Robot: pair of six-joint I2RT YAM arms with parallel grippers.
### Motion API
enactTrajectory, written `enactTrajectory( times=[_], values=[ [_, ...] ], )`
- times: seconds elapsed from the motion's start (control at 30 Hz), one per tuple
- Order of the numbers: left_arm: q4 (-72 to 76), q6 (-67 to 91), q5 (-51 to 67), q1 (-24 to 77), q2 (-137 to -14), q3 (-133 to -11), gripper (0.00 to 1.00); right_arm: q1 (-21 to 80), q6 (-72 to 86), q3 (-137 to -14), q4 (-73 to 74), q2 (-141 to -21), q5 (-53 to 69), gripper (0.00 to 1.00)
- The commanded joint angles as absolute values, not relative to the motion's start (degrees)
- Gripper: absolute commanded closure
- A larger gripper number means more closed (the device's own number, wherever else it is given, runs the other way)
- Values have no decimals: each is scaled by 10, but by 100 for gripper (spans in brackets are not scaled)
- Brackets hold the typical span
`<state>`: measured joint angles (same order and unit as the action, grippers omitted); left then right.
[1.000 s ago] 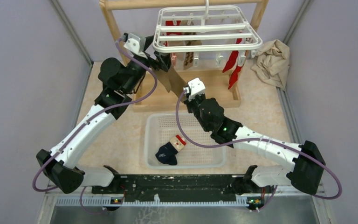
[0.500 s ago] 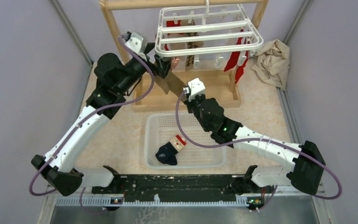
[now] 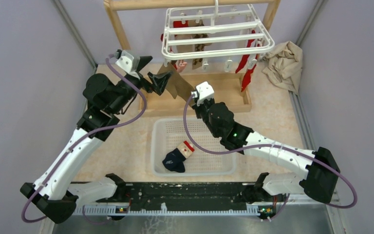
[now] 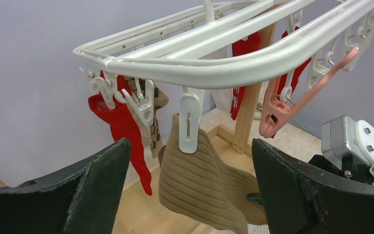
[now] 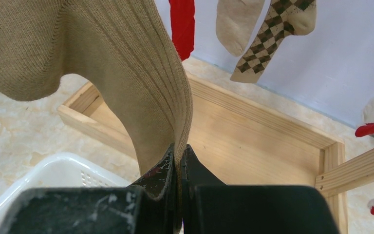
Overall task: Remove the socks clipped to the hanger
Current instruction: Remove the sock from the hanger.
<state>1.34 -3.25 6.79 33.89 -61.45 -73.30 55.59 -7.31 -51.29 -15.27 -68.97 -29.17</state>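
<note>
The white hanger hangs from the wooden frame with socks clipped under it. A tan ribbed sock hangs from a white clip on the hanger's near rail. My right gripper is shut on that sock's lower end, pulling it taut. My left gripper stands wide open, level with the clip, one finger on each side and apart from it. Red socks, a cream sock and a diamond-patterned sock stay clipped.
A white perforated basket lies below the right arm with a navy sock in it. The wooden frame's base sits under the hanger. A pink clip hangs empty. Crumpled beige cloth lies at the back right.
My left arm has drawn back to the left, away from the hanger's near corner, its gripper still open. The hanger has swung slightly. The right arm has not moved.
</note>
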Motion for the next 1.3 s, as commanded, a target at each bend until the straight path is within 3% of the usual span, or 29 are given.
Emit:
enactTrajectory(
  times=[0.0, 0.2, 0.57, 0.93, 1.17, 1.27],
  values=[
    [40, -23, 78, 334, -614, -727, 1, 554, -69, -520, -166, -674, -285, 100],
    [61, -5, 76, 334, -624, -729, 1, 554, -64, -518, -169, -677, -283, 100],
    [73, 48, 29, 338, -659, -763, 28, 554, -64, -531, -160, -690, -315, 100],
    [93, 52, -38, 356, -661, -763, 34, 561, -95, -555, -157, -685, -313, 100],
    [111, 32, -14, 356, -663, -758, 38, 561, -104, -555, -154, -666, -289, 100],
    [116, 26, -3, 354, -673, -761, 47, 562, -105, -553, -152, -655, -279, 100]
  ],
)
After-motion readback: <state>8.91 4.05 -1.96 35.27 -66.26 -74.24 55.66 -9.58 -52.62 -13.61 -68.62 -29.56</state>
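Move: The left hand, open, faces the white clip on the brown sock, about 4 cm ahead, 3 cm to its right and 2 cm higher. The hanger's near left corner is right over that clip, some 6 cm above hand height; the pink clip is 5 cm to the right of the white clip and 2 cm nearer the base. A red sock hangs about 12 cm beyond the white clip. From the right hand, already pinching the sock's toe, the white clip is about 7 cm ahead, 10 cm left and 14 cm up. Forward about 3 cm towards the brown sock's white clip, the left hand first dips about a centimetre and edges right, then rises some 2 cm with its left side rolling down about 10 degrees. The fingers narrow from wide open to a little over half, bracketing the clip without a clear pinch. The right hand stays almost in place, keeping its grip on the toe. ##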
